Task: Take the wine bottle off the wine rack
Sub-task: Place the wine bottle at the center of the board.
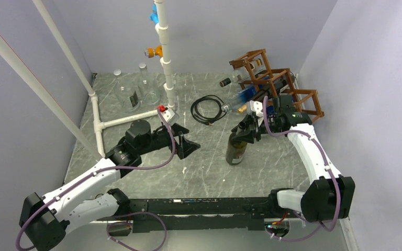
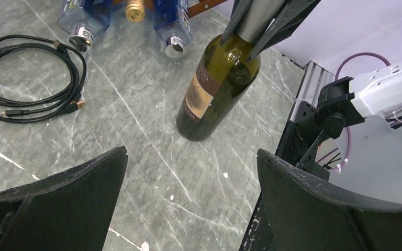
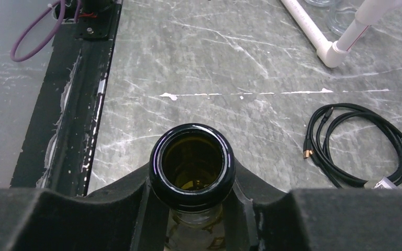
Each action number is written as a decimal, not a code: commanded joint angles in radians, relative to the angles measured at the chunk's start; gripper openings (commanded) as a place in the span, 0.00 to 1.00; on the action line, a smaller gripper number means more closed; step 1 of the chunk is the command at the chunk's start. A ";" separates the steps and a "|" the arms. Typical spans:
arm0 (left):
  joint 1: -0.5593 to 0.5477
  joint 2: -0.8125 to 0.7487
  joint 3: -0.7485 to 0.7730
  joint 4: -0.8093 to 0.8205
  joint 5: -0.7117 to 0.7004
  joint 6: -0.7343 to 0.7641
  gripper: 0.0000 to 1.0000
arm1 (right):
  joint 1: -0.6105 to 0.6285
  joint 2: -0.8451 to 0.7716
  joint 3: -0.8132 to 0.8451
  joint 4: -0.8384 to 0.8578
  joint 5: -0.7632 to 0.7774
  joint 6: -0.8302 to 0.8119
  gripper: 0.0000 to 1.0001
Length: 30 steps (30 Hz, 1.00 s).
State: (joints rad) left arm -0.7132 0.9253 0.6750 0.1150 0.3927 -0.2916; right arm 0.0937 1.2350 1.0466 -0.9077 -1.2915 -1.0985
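Note:
A dark green wine bottle (image 1: pixel 236 149) with a brown label stands nearly upright in front of the wine rack (image 1: pixel 310 102), its base at the tabletop and clear of the rack's cells. My right gripper (image 1: pixel 248 128) is shut on its neck just under the open mouth (image 3: pixel 191 200). The left wrist view shows the bottle (image 2: pixel 214 89) with those fingers (image 2: pixel 261 21) clamped at its top. My left gripper (image 1: pixel 186 144) sits high over the table to the bottle's left, jaws wide open and nothing between them (image 2: pixel 191 154).
Other bottles (image 1: pixel 241 98) lie in the reddish-brown rack, necks poking toward the table (image 2: pixel 170 26). A coiled black cable (image 1: pixel 208 110) lies between rack and white pipe frame (image 1: pixel 165 52). Glass jars (image 1: pixel 146 89) stand at the back left. A black rail (image 1: pixel 199 204) runs along the near edge.

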 commanded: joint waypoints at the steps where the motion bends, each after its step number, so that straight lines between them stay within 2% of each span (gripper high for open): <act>1: -0.032 0.023 0.021 0.070 -0.037 0.018 1.00 | 0.008 -0.027 -0.031 0.072 -0.039 0.017 0.44; 5: -0.065 0.042 0.034 0.084 -0.051 0.027 1.00 | 0.007 -0.034 -0.047 0.069 -0.040 0.003 0.56; 15: -0.135 0.099 0.076 0.116 -0.068 0.107 1.00 | -0.005 -0.067 -0.060 0.021 -0.036 -0.048 0.77; 16: -0.140 0.105 0.081 0.121 -0.068 0.117 1.00 | -0.011 -0.068 -0.059 0.017 -0.036 -0.050 0.81; 17: -0.144 0.113 0.087 0.126 -0.068 0.127 1.00 | -0.016 -0.071 -0.058 0.011 -0.036 -0.052 0.93; 18: -0.150 0.122 0.093 0.130 -0.066 0.138 0.99 | -0.028 -0.073 -0.055 0.006 -0.034 -0.047 0.99; 30: -0.188 0.261 0.174 0.260 0.018 0.256 1.00 | -0.187 -0.116 -0.037 -0.149 -0.014 -0.151 1.00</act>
State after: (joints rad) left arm -0.8883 1.1549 0.7895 0.2588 0.3519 -0.1055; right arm -0.0486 1.1564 0.9894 -0.9752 -1.2865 -1.1725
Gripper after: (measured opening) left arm 0.995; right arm 0.994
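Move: The wine bottle stands in the right hand's fingers, gripped by the neck, its middle about 10 cm straight below that hand. From the right hand, the cable coil lies some 21 cm ahead and 11 cm left, about 23 cm down; the bottle rack is roughly 24 cm ahead and 18 cm right. From the left hand, which is empty, the bottle is about 16 cm right, 3 cm ahead and 11 cm below. The right hand lets go of the bottle's neck: it sinks a centimetre as its fingers begin to part, opens them wide, then backs off about 3 cm to the right. Meanwhile the open left hand reaches about 7 cm rightward towards the bottle, dipping slightly before rising again, rolling and turning clockwise some 10 degrees each, without touching it. ##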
